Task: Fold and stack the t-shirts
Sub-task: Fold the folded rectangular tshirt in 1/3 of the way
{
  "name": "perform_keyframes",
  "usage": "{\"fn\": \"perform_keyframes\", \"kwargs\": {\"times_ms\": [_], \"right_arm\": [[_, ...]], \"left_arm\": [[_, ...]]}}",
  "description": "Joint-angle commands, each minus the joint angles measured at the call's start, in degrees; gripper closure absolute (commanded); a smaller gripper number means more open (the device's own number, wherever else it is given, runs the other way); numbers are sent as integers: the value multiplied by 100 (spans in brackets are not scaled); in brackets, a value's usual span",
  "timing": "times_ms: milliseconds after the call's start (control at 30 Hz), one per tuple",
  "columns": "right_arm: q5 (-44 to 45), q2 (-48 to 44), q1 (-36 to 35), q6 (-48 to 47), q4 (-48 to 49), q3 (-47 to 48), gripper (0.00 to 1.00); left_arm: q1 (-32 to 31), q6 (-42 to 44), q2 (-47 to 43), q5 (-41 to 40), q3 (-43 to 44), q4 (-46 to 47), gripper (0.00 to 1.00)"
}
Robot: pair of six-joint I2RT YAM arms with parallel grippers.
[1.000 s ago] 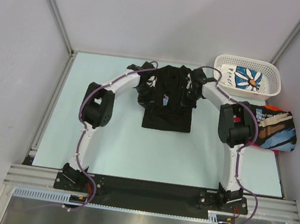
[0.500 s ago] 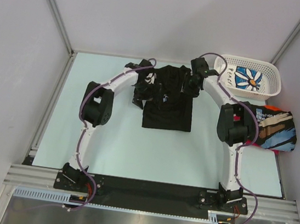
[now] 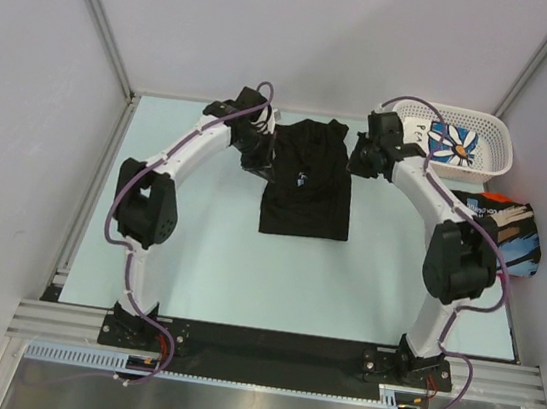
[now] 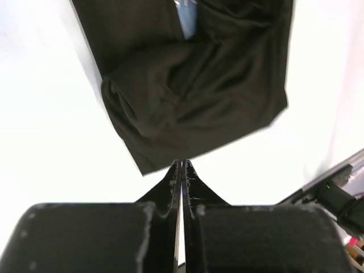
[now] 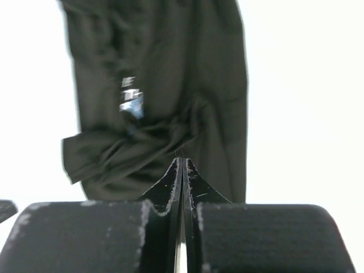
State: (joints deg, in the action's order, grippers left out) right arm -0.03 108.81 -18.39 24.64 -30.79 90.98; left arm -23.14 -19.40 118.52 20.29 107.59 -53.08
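A black t-shirt (image 3: 305, 178) lies flat in the middle of the table, folded into a long narrow shape, with a small light-blue label showing (image 3: 300, 179). My left gripper (image 3: 262, 159) is shut and holds nothing, at the shirt's upper left edge. In the left wrist view its tips (image 4: 182, 165) sit just off the shirt's hem (image 4: 193, 96). My right gripper (image 3: 361, 163) is also shut and holds nothing, at the upper right edge. In the right wrist view its tips (image 5: 182, 161) hover over the creased black cloth (image 5: 165, 85).
A white lattice basket (image 3: 487, 170) at the back right holds a white t-shirt with a blue daisy print (image 3: 453, 142). A folded black t-shirt with brush-stroke print (image 3: 506, 240) lies at the right edge, beside my right elbow. Grey walls surround the table.
Both grippers have risen above the shirt's upper corners, elbows spreading wide. The shirt's upper part now lies narrower, with the sleeves tucked in.
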Motion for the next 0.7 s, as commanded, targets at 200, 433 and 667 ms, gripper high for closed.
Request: {"fn": "perform_keyframes", "kwargs": {"times_ms": [200, 433, 667], "right_arm": [[-972, -450, -15, 199, 372, -871, 100], [-1148, 192, -50, 208, 179, -495, 100], [-1324, 623, -138, 172, 55, -204, 100]], "left_arm": [[20, 243, 180, 212, -1117, 228, 100], [2, 217, 391, 194, -1170, 430, 100], [2, 129, 602, 265, -670, 351, 100]]}}
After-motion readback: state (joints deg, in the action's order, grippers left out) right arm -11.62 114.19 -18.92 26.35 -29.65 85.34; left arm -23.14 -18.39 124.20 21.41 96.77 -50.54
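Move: The folded t-shirt lies about 10 cm below both hands: its middle is some 9 cm right and 3 cm ahead of the left hand, and about 10 cm left and 1 cm back of the right hand. Its near edge's middle is roughly 11 cm back and 9 cm right of the left hand. The white basket's middle stands about 12 cm ahead and 23 cm right of the right hand. Both shut grippers sink 7–9 cm and back, left onto the t-shirt's left edge, right over its right side. ##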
